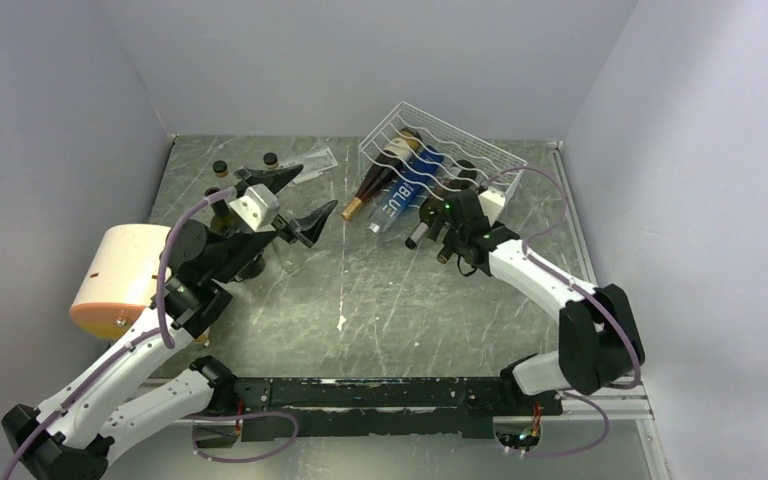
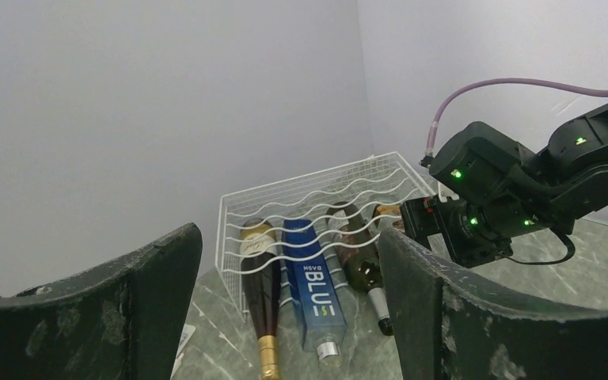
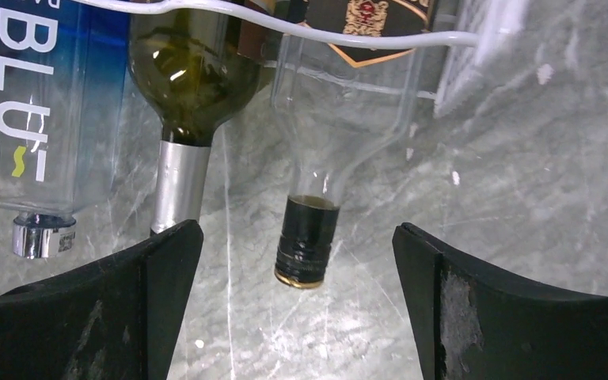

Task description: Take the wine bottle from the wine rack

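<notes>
The white wire wine rack (image 1: 460, 150) stands at the back right with several bottles lying in its cradles, necks pointing out toward me. From the left they are a dark wine bottle (image 2: 261, 293) with a gold foil neck, a blue bottle (image 2: 317, 297), a green wine bottle (image 3: 182, 95) with a silver neck, and a clear bottle (image 3: 307, 245) with a black cap. My right gripper (image 3: 294, 229) is open just in front of that black cap, one finger on each side, touching nothing. My left gripper (image 1: 318, 190) hangs open and empty, left of the rack, facing it.
A cream cylinder (image 1: 125, 280) lies at the left edge by my left arm. Two small dark bottles (image 1: 220, 168) and a clear plastic piece (image 1: 315, 160) sit at the back left. Grey walls close in the table on three sides.
</notes>
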You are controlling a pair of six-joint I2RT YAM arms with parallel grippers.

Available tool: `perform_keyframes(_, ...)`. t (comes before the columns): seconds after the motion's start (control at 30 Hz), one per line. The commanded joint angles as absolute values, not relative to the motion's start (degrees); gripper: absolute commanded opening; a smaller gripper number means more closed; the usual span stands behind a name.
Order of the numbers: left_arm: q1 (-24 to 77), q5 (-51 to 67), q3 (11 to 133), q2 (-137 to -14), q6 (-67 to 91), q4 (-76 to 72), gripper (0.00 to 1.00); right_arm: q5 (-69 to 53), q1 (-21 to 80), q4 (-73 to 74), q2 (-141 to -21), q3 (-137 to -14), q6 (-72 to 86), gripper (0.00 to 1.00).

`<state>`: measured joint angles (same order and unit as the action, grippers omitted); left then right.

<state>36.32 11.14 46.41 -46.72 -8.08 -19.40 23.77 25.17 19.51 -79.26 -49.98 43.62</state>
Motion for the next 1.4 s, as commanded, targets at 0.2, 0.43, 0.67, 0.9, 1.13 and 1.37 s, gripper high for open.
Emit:
perform_keyframes(0.2,39.8,3.6,44.8,-44.7,-11.6,-21.1,0.85,23.8,24.6,7.3,-85.9,-45.8,47.2,0.87)
perform_keyframes(0.43,42.4,-0.4,43.5,-43.3,-14.0,-22.3,0.87,23.9,24.6,1.5,-89.3,-44.2,48.4,0.7)
perform_keyframes(0.67,43.7,-1.6,43.1,-43.3,-15.1,-22.3,0.88,25.3,24.6,-1.8,-91.1,-42.7,49.6,0.54)
perform_keyframes(0.9,44.9,-3.0,42.9,-43.0,-16.1,-22.6,0.89,25.7,25.2,-2.6,-90.0,-40.8,52.8,0.43)
perform_keyframes(1.13,45.3,-3.7,42.5,-42.8,-16.8,-22.9,0.89,26.6,27.6,-1.5,-84.4,-36.9,57.4,0.35)
perform_keyframes(1.37,45.4,-4.3,42.4,-42.8,-17.5,-23.1,0.89,26.0,31.6,4.8,-78.2,-35.5,60.4,0.26)
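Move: The neck of the clear bottle lies about 7 cm below the right hand's open fingers, 2 cm ahead and 1 cm left. The green wine bottle's neck is some 7 cm to the left of that neck and 3 cm farther out; the blue bottle's middle lies 15 cm ahead of the hand and 11 cm left. From the left hand the clear bottle's neck is roughly 12 cm ahead, 27 cm right and far below. Right hand sinks about 6.5 cm, closes on the clear bottle's neck and draws back some 4 cm, gripping it. ##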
